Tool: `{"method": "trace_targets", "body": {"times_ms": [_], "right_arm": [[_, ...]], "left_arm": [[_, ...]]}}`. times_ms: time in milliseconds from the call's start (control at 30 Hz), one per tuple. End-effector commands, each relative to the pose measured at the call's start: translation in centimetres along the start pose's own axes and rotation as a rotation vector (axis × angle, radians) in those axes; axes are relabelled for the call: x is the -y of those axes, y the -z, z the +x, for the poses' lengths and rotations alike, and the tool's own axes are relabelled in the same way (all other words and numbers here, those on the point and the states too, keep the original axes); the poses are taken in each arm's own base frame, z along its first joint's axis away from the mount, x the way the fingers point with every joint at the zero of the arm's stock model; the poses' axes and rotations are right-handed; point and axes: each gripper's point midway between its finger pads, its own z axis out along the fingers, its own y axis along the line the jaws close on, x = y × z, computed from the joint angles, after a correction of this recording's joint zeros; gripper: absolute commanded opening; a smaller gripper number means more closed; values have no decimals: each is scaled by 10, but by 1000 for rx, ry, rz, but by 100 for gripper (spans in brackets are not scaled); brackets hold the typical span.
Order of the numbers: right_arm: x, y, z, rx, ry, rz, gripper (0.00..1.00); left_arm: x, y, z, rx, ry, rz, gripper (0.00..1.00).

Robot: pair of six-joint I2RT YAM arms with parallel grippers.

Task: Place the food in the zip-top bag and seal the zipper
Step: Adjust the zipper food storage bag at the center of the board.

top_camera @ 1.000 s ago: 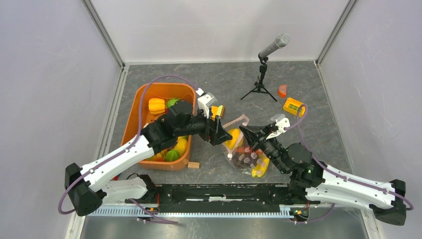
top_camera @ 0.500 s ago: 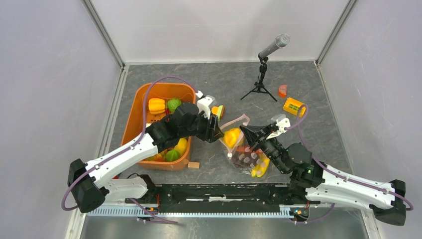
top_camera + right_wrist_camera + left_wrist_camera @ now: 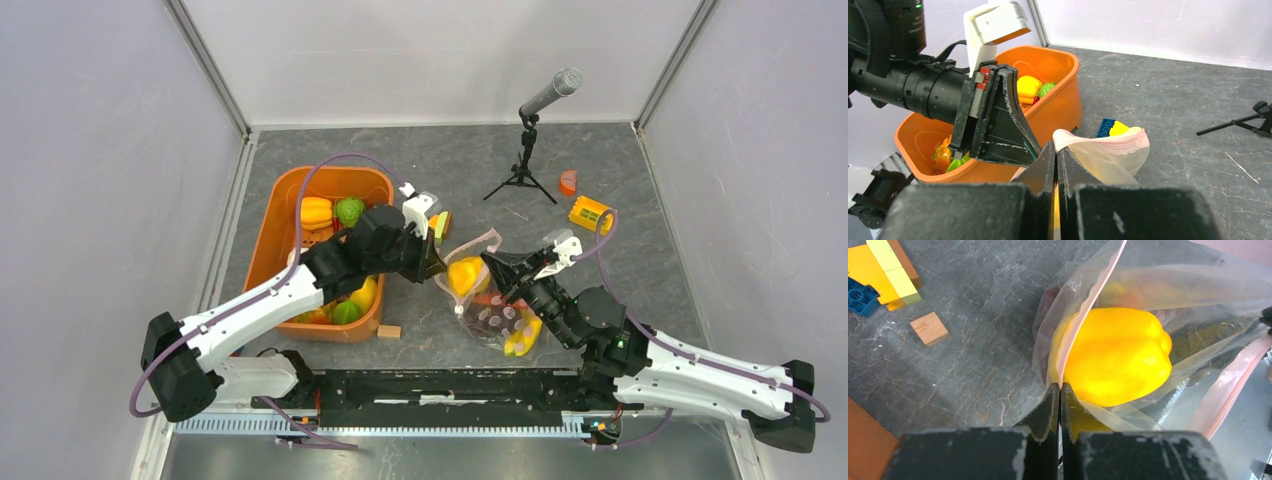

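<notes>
The clear zip-top bag (image 3: 492, 312) lies in the middle of the table, its mouth held up. A yellow toy pepper (image 3: 1118, 355) sits just inside the mouth, and more yellow food (image 3: 522, 338) lies deeper in. My left gripper (image 3: 1059, 388) is shut on the pink zipper strip (image 3: 1089, 307) at the mouth's left side. My right gripper (image 3: 1056, 148) is shut on the opposite pink edge (image 3: 1108, 142), facing the left gripper's fingers (image 3: 1008, 131). From above, the left gripper (image 3: 437, 267) and right gripper (image 3: 496, 272) flank the pepper (image 3: 466, 275). I cannot make out the slider.
An orange tub (image 3: 292, 190) at the left holds more toy food, including an orange pepper (image 3: 315, 212) and a green piece (image 3: 349, 210). Building blocks (image 3: 883, 270) and a wooden block (image 3: 929, 328) lie by the bag. A microphone tripod (image 3: 523, 170) and a yellow-orange block (image 3: 590, 213) stand farther back.
My left gripper was open over the bag's mouth; it has moved down slightly and closed on the pink edge. The right gripper has kept its hold in place.
</notes>
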Motion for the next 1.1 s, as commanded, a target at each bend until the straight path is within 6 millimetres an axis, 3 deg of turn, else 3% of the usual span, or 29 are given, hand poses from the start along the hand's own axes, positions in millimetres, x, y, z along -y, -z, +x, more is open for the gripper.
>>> {"method": "trace_targets", "body": {"times_ms": [0,100,200,433,700,833,967,1000,1067], "right_arm": [[14,3,-21,79,-82,87,2],[33,11,-22,116,-124,167,3],[34,16,-28,137,-130,154,3],[32,19,-58,180,-62,144,3],[12,7,-89,196,24,85,1],[20,5,-103,199,56,148,1],[42,5,-92,127,106,289,2],[45,4,-84,99,120,306,2],[45,1,-63,44,135,309,2]], "left_arm": [[33,26,-58,172,-63,101,2],[45,47,-85,262,-85,118,2],[53,59,-100,312,-99,136,2],[45,45,-97,293,-81,102,2],[32,44,-103,329,-72,35,3],[32,40,-112,347,-66,23,5],[12,28,-110,344,-24,-69,17],[6,27,-106,336,-11,-90,28],[-4,24,-96,327,18,-119,68]]}}
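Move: The left fingers are shut on the left rim of the zip-top bag; the bag's open mouth lies about 4 cm to their right. In it the yellow pepper sits some 4 cm right, 1 cm back and 3 cm below. The wooden cube is roughly 5 cm ahead, 2 cm left and 12 cm below. The right hand pinches the other rim, the mouth about 3 cm left and 1 cm back of it, the pepper about 3 cm left, 3 cm back and 5 cm below. Gripping the bag's rim, left hand lifts about 9 cm, then eases forward, opening; right rises 5, shifting right. ##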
